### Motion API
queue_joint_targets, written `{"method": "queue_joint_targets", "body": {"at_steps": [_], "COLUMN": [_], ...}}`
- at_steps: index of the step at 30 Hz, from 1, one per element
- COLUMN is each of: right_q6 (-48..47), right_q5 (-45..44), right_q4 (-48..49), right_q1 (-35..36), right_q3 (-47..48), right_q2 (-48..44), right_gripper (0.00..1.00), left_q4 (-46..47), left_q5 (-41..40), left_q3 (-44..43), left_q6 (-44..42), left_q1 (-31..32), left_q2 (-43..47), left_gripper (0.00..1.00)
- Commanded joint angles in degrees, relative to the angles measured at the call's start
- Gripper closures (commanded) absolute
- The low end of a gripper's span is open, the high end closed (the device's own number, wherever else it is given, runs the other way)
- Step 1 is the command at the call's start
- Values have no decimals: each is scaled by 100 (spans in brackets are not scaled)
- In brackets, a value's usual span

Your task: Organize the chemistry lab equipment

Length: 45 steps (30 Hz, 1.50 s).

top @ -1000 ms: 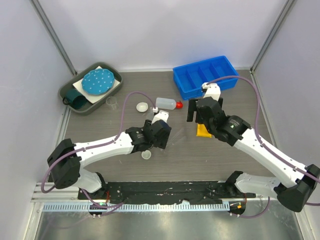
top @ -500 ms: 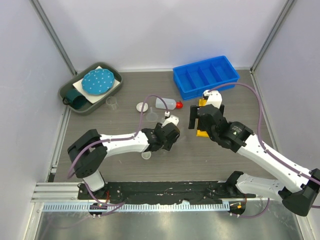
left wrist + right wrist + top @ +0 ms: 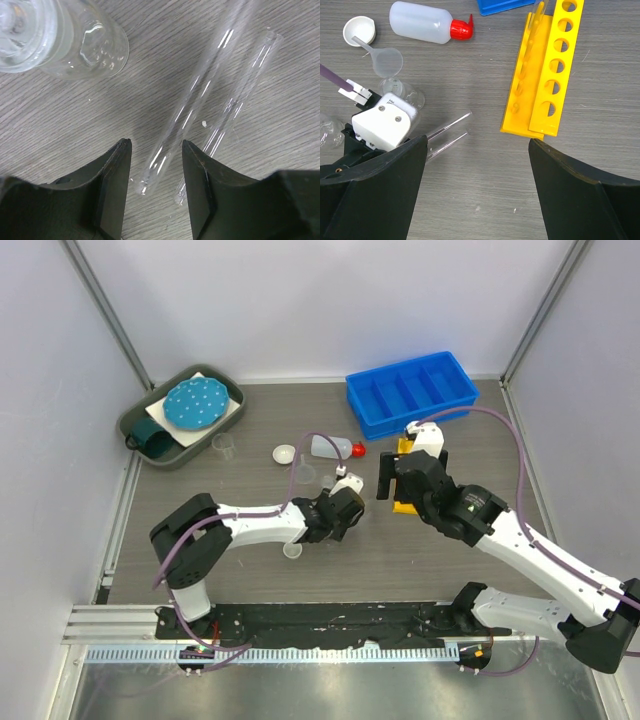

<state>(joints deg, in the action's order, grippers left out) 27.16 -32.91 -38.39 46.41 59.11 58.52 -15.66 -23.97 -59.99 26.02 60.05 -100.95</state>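
Two clear glass tubes lie side by side on the wooden table. My left gripper (image 3: 155, 150) is open, its jaws either side of the near end of one tube (image 3: 170, 145). The other tube (image 3: 235, 100) runs beside the right finger. A clear glass beaker (image 3: 65, 40) stands just beyond. My right gripper (image 3: 477, 140) hangs wide open above bare table, between the tubes (image 3: 447, 132) and the yellow holed rack (image 3: 545, 75), which lies flat. The red-capped bottle (image 3: 425, 24) lies on its side near a white dish (image 3: 359, 30) and a clear funnel (image 3: 387, 60).
The blue divided bin (image 3: 410, 390) sits at the back right. A dark green tray (image 3: 135, 425) with a teal dotted disc is at the back left, with a small beaker (image 3: 224, 445) beside it. Another small dish (image 3: 292, 550) rests by the left forearm.
The left arm has stretched further right to the tubes and its jaws have narrowed around one. The right gripper shifted slightly, then held still, wide open.
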Motion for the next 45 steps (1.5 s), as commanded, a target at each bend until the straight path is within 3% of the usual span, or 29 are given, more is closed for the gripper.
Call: {"method": "queue_joint_targets", "body": {"at_steps": [1,22,29,35,45], "right_q6": [53,149,176,194,299], "right_q5": [-23,-23,-41,-76,-216], "right_q4": [209,350,367,359,139], "right_q1": [34,131,184,210,219], "right_q3": [-66,-216,-260,-321,-321], "right_q2": [-17,230,221,142,-174], "right_gripper": [13,12,12,12,12], "left_q4": [388,652,696,547,-532], "left_q5": [76,428,410,296,313], "left_q3": [-92,224,303,242,-583], "left_q6": [-106,-150,-132,-167,-378], "left_q1": [15,-90,-90,-81,-46], "left_q2": [-74,-285,-320,-241,399], "left_gripper": [52,62,75,79,93]}}
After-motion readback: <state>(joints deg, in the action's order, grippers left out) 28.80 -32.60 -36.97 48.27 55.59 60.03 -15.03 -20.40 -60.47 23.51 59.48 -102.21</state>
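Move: The nearer of two test tubes lies slantwise just beneath the left fingertips, near end between them; its middle is about 3 cm ahead, 3 cm to the right and 2 cm below. The second tube's middle is some 2 cm ahead and 5 cm right, equally low. A glass bottle stands roughly 7 cm straight ahead, a small cup 8 cm left and 4 cm back. From the right hand, the nearer tube is about 11 cm left, 2 cm ahead and 22 cm below. The left fingers come to pinch the nearer tube close to its near end, closing from about half to a quarter open as the hand eases some 1.5 cm down and 1.5 cm to the right; grip effort rises, then it starts back up and left by under 1 cm. Meanwhile the right hand, fingers still wide, sinks about 3 cm over the bare table. ##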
